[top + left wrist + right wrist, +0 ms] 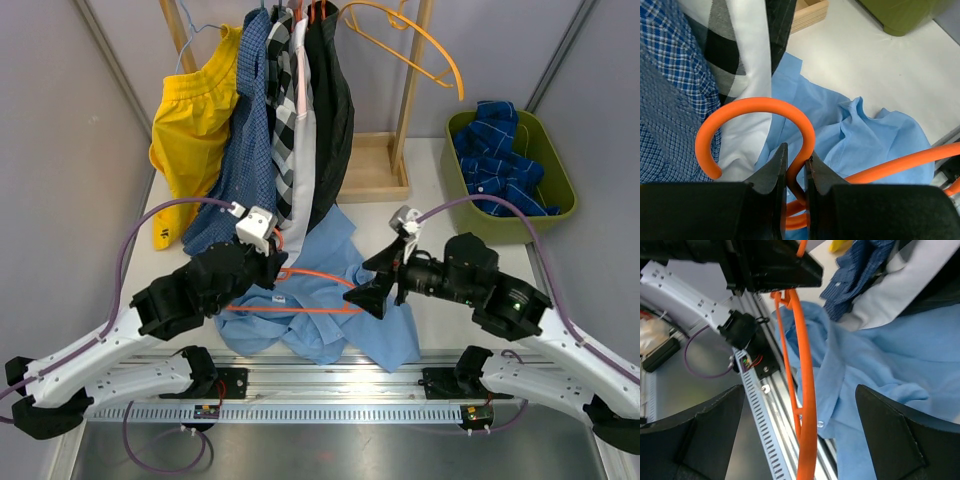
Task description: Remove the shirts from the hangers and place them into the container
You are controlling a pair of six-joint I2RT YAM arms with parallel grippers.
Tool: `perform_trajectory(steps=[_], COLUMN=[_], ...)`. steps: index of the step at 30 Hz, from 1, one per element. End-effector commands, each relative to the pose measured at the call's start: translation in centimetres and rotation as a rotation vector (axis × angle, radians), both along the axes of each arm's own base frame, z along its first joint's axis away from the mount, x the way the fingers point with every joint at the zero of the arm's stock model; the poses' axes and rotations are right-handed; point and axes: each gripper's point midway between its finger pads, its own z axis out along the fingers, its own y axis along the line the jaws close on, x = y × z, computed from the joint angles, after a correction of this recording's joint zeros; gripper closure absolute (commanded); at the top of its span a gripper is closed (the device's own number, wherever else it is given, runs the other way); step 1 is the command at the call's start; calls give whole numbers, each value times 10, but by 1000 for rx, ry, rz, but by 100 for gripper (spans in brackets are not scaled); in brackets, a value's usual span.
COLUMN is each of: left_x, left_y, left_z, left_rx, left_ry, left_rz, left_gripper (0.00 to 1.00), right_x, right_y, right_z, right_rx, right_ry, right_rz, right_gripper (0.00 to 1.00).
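Note:
A light blue shirt [330, 325] lies crumpled on the table between the arms, with an orange hanger [320, 276] across it. My left gripper [278, 262] is shut on the hanger's neck just below its hook [760, 103]. In the left wrist view, the left gripper [796, 152] has both fingers pressed on the orange wire. My right gripper [372, 295] stands open, jaws wide on either side of the hanger's shoulder bar [807, 390], touching nothing. The olive-green container [568, 190] at the right holds a dark blue shirt [500, 155].
On the wooden rack [375, 170] at the back hang a pair of yellow shorts [195, 120], a dark blue check shirt [245, 150], a black-and-white check one [283, 110], a white one [303, 130] and a black one [330, 110]. A bare orange hanger [420, 50] hangs beside them.

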Motion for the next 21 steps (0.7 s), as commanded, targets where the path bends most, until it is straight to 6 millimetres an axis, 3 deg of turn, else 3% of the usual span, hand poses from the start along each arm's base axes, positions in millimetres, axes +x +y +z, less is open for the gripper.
perform_trajectory(steps=[1, 5, 12, 16, 17, 21], left_x=[-1, -1, 7, 12, 14, 14], left_y=[-14, -14, -12, -9, -9, -8], left_z=[40, 46, 47, 47, 46, 49], left_rx=[-113, -124, -103, -81, -75, -71], left_ry=[-70, -79, -91, -89, -86, -96], left_rz=[-66, -68, -49, -16, -10, -11], left_gripper=[100, 100, 100, 100, 100, 100], right_x=[-32, -33, -37, -37, -37, -34], right_y=[29, 29, 32, 34, 34, 33], right_z=[-1, -7, -16, -19, -18, -21], right_rx=[39, 24, -4, -16, -15, -24], right_ry=[57, 62, 95, 105, 104, 106], right_rz=[251, 257, 292, 296, 296, 280], right_gripper=[0, 2, 20, 43, 57, 93])
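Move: Some 3 cm left, 3 cm back and 4 cm below the open right hand is the shoulder end of the orange hanger. The hanger's hook end, already in the left fingers, is about 21 cm left, 1 cm ahead and 4 cm lower. The blue shirt's middle lies roughly 22 cm down, 12 cm left and 4 cm ahead of the right hand. From the left hand, that shoulder end is about 18 cm right, 4 cm back, nearly level. Easing down, left and back onto the hanger's shoulder end, the right hand covers about 5 cm and swings some 15 degrees, mostly counter-clockwise with a slight tip down. Most of the travel comes first; then its wide-open fingers close and pinch the orange bar. The left hand keeps its grip below the hook, rising slightly. ##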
